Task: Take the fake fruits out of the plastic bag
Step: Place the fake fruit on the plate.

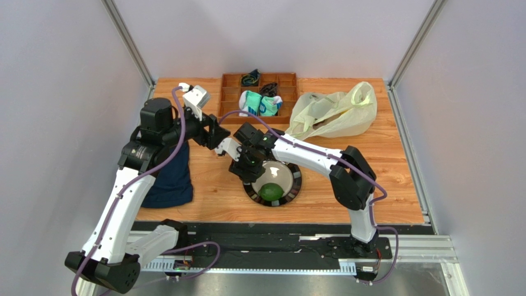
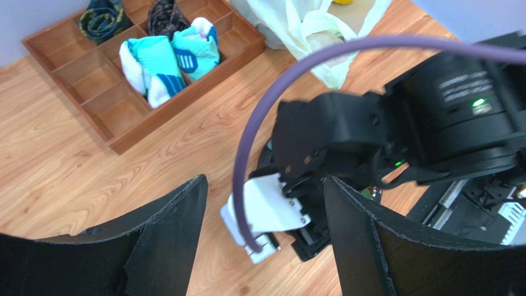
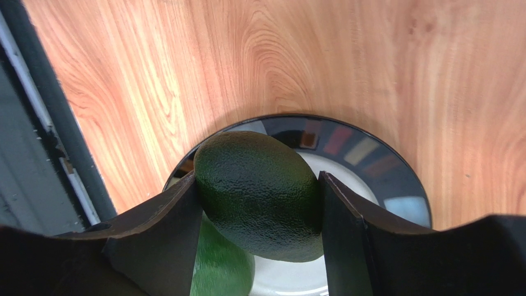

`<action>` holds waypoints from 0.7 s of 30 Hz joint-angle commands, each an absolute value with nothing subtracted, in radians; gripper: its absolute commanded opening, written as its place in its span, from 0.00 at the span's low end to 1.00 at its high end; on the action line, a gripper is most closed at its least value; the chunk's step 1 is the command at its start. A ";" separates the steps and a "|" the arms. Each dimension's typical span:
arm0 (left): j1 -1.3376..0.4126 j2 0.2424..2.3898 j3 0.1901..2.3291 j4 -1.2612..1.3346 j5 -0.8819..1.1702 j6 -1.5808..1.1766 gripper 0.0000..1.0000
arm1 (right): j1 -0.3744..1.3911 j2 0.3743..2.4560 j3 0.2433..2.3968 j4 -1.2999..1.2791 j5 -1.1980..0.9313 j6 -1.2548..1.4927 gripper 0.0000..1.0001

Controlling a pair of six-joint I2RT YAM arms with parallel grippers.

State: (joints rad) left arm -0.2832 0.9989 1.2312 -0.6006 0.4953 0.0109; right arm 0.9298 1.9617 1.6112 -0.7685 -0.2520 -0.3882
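My right gripper (image 3: 259, 179) is shut on a dark green avocado (image 3: 259, 194), holding it just above a black-rimmed plate (image 3: 370, 154). A second, brighter green avocado (image 3: 219, 265) lies on that plate (image 1: 299, 179) below it, and shows in the top view too (image 1: 270, 191). From above, the right gripper (image 1: 248, 165) hides the held fruit. My left gripper (image 1: 219, 137) hovers open and empty beside the right wrist, its fingers (image 2: 166, 228) wide apart over bare wood. The pale yellowish plastic bag (image 1: 333, 114) lies crumpled at the back right, its contents mostly hidden.
A wooden compartment tray (image 1: 231, 98) at the back holds teal-and-white socks (image 1: 260, 103) and dark rolled items. A navy cloth (image 1: 170, 179) lies on the left under the left arm. The two wrists are close together near the back left edge of the plate.
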 commanded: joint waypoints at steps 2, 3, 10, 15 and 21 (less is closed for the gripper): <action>-0.273 0.996 1.247 -0.561 0.552 -0.011 0.79 | 0.934 1.985 1.589 -0.730 -0.137 -0.428 0.29; -0.273 0.997 1.247 -0.558 0.552 -0.009 0.79 | 0.933 1.979 1.582 -0.738 -0.140 -0.434 0.32; -0.273 1.017 1.239 -0.511 0.519 -0.047 0.78 | 0.933 1.876 1.681 -0.785 -0.178 -0.390 0.86; -0.272 1.026 1.328 -0.430 0.361 -0.126 0.78 | 0.875 1.689 1.782 -0.897 -0.219 -0.377 1.00; -0.328 1.227 1.471 -0.423 0.514 -0.108 0.76 | 0.567 1.507 1.749 -0.878 -0.209 -0.284 0.98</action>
State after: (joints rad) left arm -0.3351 1.1034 1.4101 -0.4072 0.5282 -0.1501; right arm 0.8124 1.6707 1.7161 -0.8787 -0.2024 -0.3702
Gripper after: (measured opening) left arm 0.772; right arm 0.988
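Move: The right hand, already over the plate's left part with the avocado in its fingers, has the plate's middle about 6 cm to its right, level fore and aft, some 6 cm below. The green fruit on the plate lies roughly 6 cm right, 4 cm back and 3 cm below; the plastic bag is about 25 cm ahead and 31 cm right. From the left hand, the plate's middle lies roughly 14 cm right, 3 cm back and 29 cm below. Still pinching the avocado, the right hand lowers it about 3 cm onto the plate while easing slightly to the right. The fingers open wide and let go beside the green fruit. The hand then climbs quickly some 17 cm, drifting forward and right with a slight tilt, while the empty left hand lifts about 9 cm and edges right. ##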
